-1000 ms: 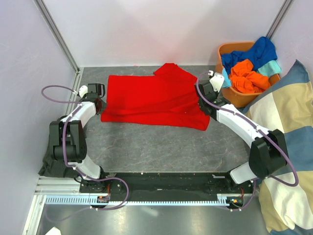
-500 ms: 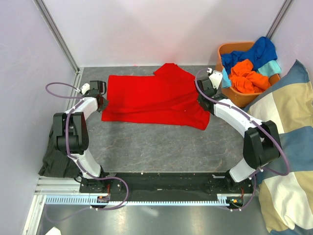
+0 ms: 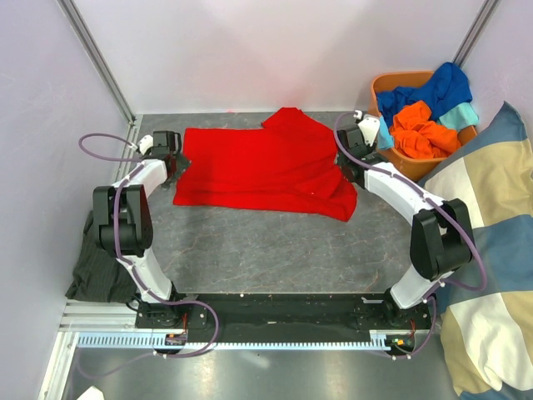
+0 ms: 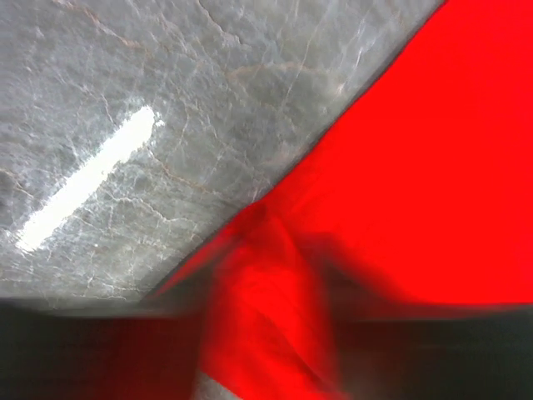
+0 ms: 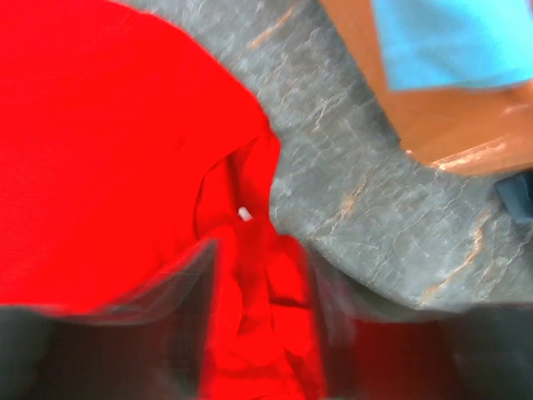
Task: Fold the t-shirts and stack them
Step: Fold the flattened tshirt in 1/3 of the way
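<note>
A red t-shirt (image 3: 258,171) lies spread on the grey table, folded across its width, with a sleeve sticking out at the far edge. My left gripper (image 3: 175,160) sits at its left edge and my right gripper (image 3: 343,162) at its right edge. In the left wrist view the blurred jaws (image 4: 266,333) stand apart with a ridge of red fabric (image 4: 266,275) between them. The right wrist view shows the same: parted jaws (image 5: 262,333) around a bunched fold of the shirt (image 5: 250,300). More t-shirts fill a basket: orange (image 3: 420,133), royal blue (image 3: 433,87), teal (image 3: 462,115).
The orange basket (image 3: 385,85) stands at the far right corner, close behind my right wrist. A big blue-and-beige checked cushion (image 3: 491,225) lies along the right side. A dark cloth (image 3: 93,268) sits by the left arm's base. Walls close the back and left.
Both grippers have shifted a little toward the far side at the shirt's edges. Their jaws, shut on the fabric before, now stand parted and blurred.
</note>
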Robot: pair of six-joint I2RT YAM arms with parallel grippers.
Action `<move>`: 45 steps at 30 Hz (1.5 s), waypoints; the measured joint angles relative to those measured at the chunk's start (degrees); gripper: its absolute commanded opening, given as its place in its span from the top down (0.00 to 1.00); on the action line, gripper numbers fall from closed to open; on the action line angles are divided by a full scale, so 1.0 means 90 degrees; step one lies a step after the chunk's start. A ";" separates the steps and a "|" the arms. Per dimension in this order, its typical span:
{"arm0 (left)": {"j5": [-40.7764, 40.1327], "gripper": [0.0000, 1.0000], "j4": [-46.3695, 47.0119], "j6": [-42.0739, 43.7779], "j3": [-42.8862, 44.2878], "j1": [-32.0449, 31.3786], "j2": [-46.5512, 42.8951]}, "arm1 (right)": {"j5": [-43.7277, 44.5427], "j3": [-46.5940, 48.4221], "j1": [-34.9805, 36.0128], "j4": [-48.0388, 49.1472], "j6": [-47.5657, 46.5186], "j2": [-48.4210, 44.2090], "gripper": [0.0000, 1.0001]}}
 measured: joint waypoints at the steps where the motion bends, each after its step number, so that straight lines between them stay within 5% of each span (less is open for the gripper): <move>1: -0.0053 0.00 0.0002 -0.0002 0.0039 0.0000 0.0000 | 0.0002 0.0029 -0.0044 0.0000 -0.0051 -0.0002 0.33; 10: -0.0219 0.00 0.0185 0.0075 0.0114 0.0041 -0.1035 | -0.0316 0.0085 -0.0328 0.0036 -0.0306 -0.0670 0.26; 18: 0.0240 0.00 0.0981 0.0085 -0.1447 -0.0253 -0.2404 | -0.1501 -0.0435 -0.0126 0.0124 -0.0318 -0.1280 0.22; 28: 0.0901 0.00 0.1756 0.0311 -0.2140 -0.1370 -0.1987 | -0.2948 -0.0794 0.0675 0.0119 -0.0568 -0.0588 0.18; 45: 0.1144 0.01 0.2098 0.0318 -0.1586 -0.1841 -0.1042 | -0.3837 -0.1144 0.0896 0.0614 -0.0495 0.0204 0.17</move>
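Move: The red t-shirt's near folded strip lies roughly 6 cm back, 14 cm right and 4 cm below the left hand; from the right hand it is about 9 cm back, 13 cm left and 11 cm lower. The shirt's far left corner is some 20 cm ahead and 3 cm right of the left hand. The orange basket stands some 18 cm ahead and 30 cm right of the right hand, its middle at about that hand's height. The t-shirt's folded edge is let go at both ends as the already parting fingers spread wide. The left hand rises about 10 cm, swings right and sinks, turning clockwise; the right rises about 6 cm, comes left and back, turning counter-clockwise some 35 degrees and dropping low. Both end open, closer together over the near strip. ##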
